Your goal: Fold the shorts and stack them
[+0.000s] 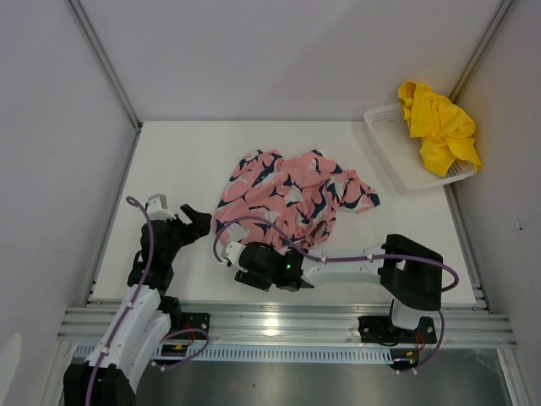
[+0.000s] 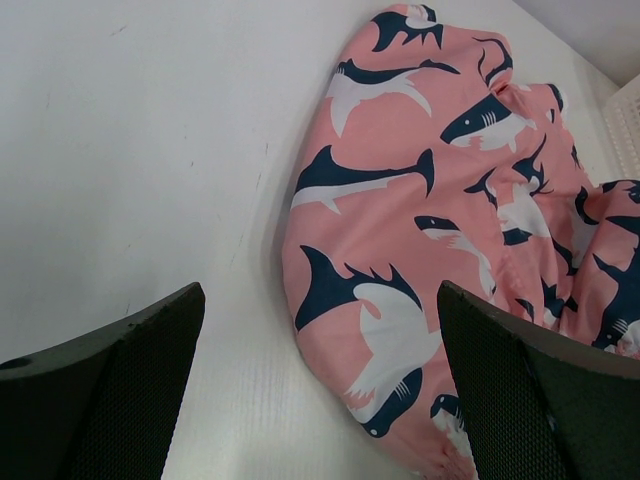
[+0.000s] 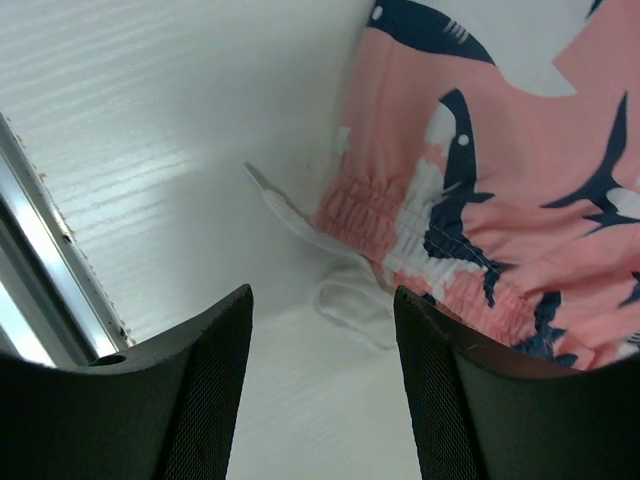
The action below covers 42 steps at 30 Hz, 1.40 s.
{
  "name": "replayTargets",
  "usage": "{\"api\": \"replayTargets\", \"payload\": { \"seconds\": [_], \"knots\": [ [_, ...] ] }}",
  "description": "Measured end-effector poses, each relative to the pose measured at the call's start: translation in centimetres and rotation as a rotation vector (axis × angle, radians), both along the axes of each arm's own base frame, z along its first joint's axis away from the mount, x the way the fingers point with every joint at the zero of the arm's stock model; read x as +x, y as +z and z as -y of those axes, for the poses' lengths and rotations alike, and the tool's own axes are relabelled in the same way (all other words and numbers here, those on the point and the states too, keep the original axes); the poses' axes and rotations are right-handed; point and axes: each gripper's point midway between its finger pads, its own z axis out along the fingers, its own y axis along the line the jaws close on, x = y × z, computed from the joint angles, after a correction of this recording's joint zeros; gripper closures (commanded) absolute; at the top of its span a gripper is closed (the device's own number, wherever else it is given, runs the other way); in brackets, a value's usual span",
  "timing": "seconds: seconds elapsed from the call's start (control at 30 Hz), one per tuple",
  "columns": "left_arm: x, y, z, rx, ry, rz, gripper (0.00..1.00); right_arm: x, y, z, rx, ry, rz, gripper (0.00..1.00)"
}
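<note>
The pink shorts (image 1: 292,190) with a navy-and-white print lie crumpled in the middle of the white table. My left gripper (image 1: 196,222) is open just left of their near-left edge. In the left wrist view the pink shorts (image 2: 440,180) reach in between its wide-spread fingers (image 2: 110,390), untouched. My right gripper (image 1: 230,254) hovers open at the near edge of the shorts. In the right wrist view the elastic waistband (image 3: 400,225) and a white drawstring loop (image 3: 350,300) lie just ahead of its fingertips (image 3: 225,330). The yellow shorts (image 1: 438,127) are heaped in the basket.
A white mesh basket (image 1: 397,156) sits tilted at the far right corner of the table. A metal rail (image 1: 279,321) runs along the near edge, and the metal rail (image 3: 40,290) also shows close to the right gripper. Grey walls enclose the table.
</note>
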Motion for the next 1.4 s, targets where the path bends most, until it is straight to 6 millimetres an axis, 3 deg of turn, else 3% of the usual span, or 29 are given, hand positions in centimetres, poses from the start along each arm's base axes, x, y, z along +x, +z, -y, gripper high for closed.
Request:
{"api": "replayTargets", "payload": {
  "seconds": [0.33, 0.47, 0.6, 0.63, 0.67, 0.73, 0.97, 1.1, 1.2, 1.27, 1.4],
  "knots": [
    [0.2, -1.2, -2.4, -0.051, 0.125, -0.069, 0.01, 0.4, -2.1, -2.7, 0.035, 0.002, -0.008, 0.39],
    [0.3, -1.2, -4.0, -0.078, 0.187, -0.073, 0.01, 1.1, -2.6, -3.0, 0.047, -0.039, 0.011, 0.53],
    [0.3, -1.1, -4.0, -0.088, 0.181, -0.073, 0.01, 1.9, -2.8, -3.0, 0.053, -0.084, 0.038, 0.67],
    [0.3, -1.1, -3.9, -0.089, 0.177, -0.072, 0.01, 2.1, -2.8, -2.9, 0.051, -0.096, 0.045, 0.73],
    [0.3, -1.0, -3.9, -0.090, 0.176, -0.071, 0.01, 2.3, -2.8, -2.8, 0.050, -0.106, 0.052, 0.86],
    [0.2, -0.9, -3.9, -0.090, 0.174, -0.064, 0.01, 2.7, -2.8, -2.6, 0.049, -0.128, 0.064, 0.99],
    [0.2, -0.5, -3.4, -0.094, 0.143, -0.050, 0.01, 3.3, -1.5, -1.9, 0.061, -0.176, 0.067, 1.00],
    [0.5, 0.2, -2.2, -0.110, 0.069, -0.018, 0.01, 3.6, 4.0, -1.2, 0.131, -0.202, 0.020, 1.00],
    [0.6, 0.6, -0.9, -0.123, -0.002, 0.012, 0.01, 5.3, 10.9, -0.9, 0.247, -0.246, -0.018, 1.00],
    [0.5, 1.1, 0.3, -0.127, -0.058, 0.039, 0.01, 6.4, 15.6, 0.1, 0.326, -0.274, -0.044, 1.00],
    [-0.1, 2.9, 3.6, -0.116, -0.207, 0.123, 0.01, 7.3, 21.0, 3.4, 0.416, -0.329, -0.085, 1.00]
  ]
}}
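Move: The shorts' near-left waistband corner, which my right hand will pinch, lies about 3 cm ahead of it, 3 cm to its left and some 4 cm below. The drawstring lies just short of that, 1 cm ahead and 2 cm left. The middle of the shorts is some 20 cm ahead and 12 cm right, the metal rail about 10 cm straight back. From my left hand the corner is roughly 9 cm back, 8 cm right and 10 cm lower. I ease my right hand left and down about 3 cm, then slide it forward low over the table and pinch the waistband beside the drawstring; fingers shut, I lift steeply, some 23 cm, drifting forward and right. My open left hand swings left 4 cm out of the way, then comes back right past its start while rising and turning clockwise. ##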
